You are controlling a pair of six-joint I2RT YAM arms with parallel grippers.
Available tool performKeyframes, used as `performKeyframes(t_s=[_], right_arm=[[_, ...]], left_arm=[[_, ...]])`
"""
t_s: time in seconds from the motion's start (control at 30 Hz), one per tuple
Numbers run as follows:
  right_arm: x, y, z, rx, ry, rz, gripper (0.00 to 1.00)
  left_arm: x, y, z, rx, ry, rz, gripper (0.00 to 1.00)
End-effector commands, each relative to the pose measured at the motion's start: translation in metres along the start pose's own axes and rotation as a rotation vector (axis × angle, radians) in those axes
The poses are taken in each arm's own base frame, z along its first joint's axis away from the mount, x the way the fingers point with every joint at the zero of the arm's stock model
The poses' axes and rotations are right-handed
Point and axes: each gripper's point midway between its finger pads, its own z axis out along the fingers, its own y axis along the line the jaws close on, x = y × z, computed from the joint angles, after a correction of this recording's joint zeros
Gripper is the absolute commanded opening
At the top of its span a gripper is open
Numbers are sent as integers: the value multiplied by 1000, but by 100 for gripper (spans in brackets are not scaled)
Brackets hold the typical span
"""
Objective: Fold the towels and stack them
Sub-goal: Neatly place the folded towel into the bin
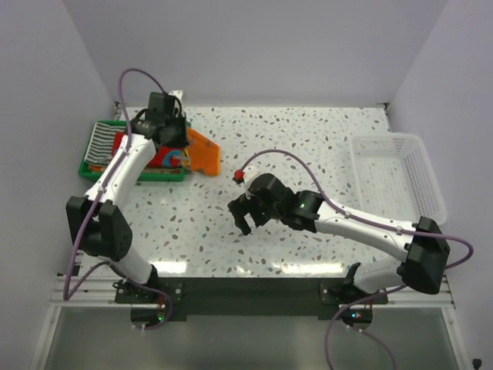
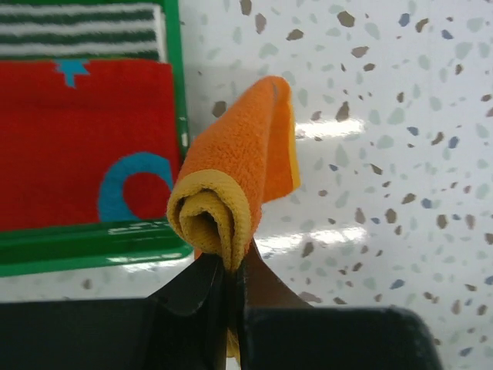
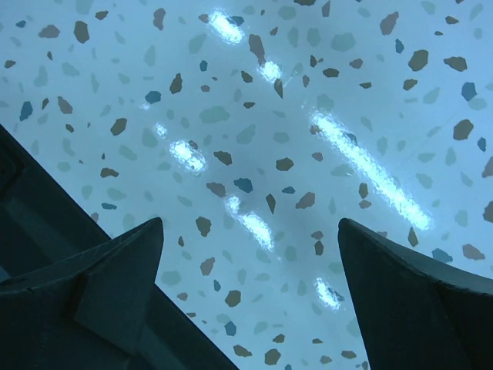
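My left gripper [image 2: 231,266] is shut on a bunched fold of the orange towel [image 2: 246,146], which hangs in the air beside the tray's right edge. From above, this gripper [image 1: 181,142] sits over the green tray [image 1: 86,171] with the orange towel [image 1: 206,154] spreading to its right. A red towel [image 2: 69,139] with a blue ring lies in the tray, and a green-and-white striped towel [image 2: 77,31] lies beyond it. My right gripper [image 1: 245,222] hovers open over the middle of the table. Between its fingers [image 3: 250,231] only speckled tabletop shows.
A white mesh basket [image 1: 397,173] stands at the right side of the table. The green tray's rim [image 2: 92,247] runs just left of the held towel. White walls close the table in at the back and both sides.
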Motion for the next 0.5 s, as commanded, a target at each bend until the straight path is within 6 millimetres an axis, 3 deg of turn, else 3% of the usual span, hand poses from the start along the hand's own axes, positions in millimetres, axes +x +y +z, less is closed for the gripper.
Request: performKeyframes(t_s=[0.0, 0.07, 0.1, 0.27, 0.47], right_arm=[[11, -20, -13, 85, 44, -45, 99], [13, -24, -14, 101, 59, -56, 99], [13, -27, -14, 112, 62, -58, 99], [12, -35, -11, 139, 82, -56, 99], [11, -43, -10, 155, 94, -44, 99]], left_arm=[[-8, 33, -10, -88, 126, 218, 0], [-34, 38, -10, -72, 108, 226, 0], [-37, 36, -11, -27, 118, 237, 0], [-81, 3, -20, 129, 52, 288, 0], [-96, 10, -43, 191, 5, 284, 0]])
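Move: The left hand already holds the orange towel, above the green bin's near right corner. The bin's middle lies about 12 cm ahead of it, 20 cm to its left and 16 cm below. In the bin, the red towel's middle is some 13 cm ahead and 15 cm left, with the striped towel's visible strip about 19 cm farther left. From the right hand, the bin's middle is roughly 33 cm ahead, 43 cm left and 12 cm lower. Keeping the orange towel pinched between shut fingers, the left hand lifts it about 6 cm and carries it forward some 5 cm beside the bin's right wall, swaying slightly left and partly back, while turning about 15 degrees clockwise; the forward travel dies out at the end as the rise goes on. The empty right hand, fingers wide open, backs off about 4 cm rightward, sinking a little. ##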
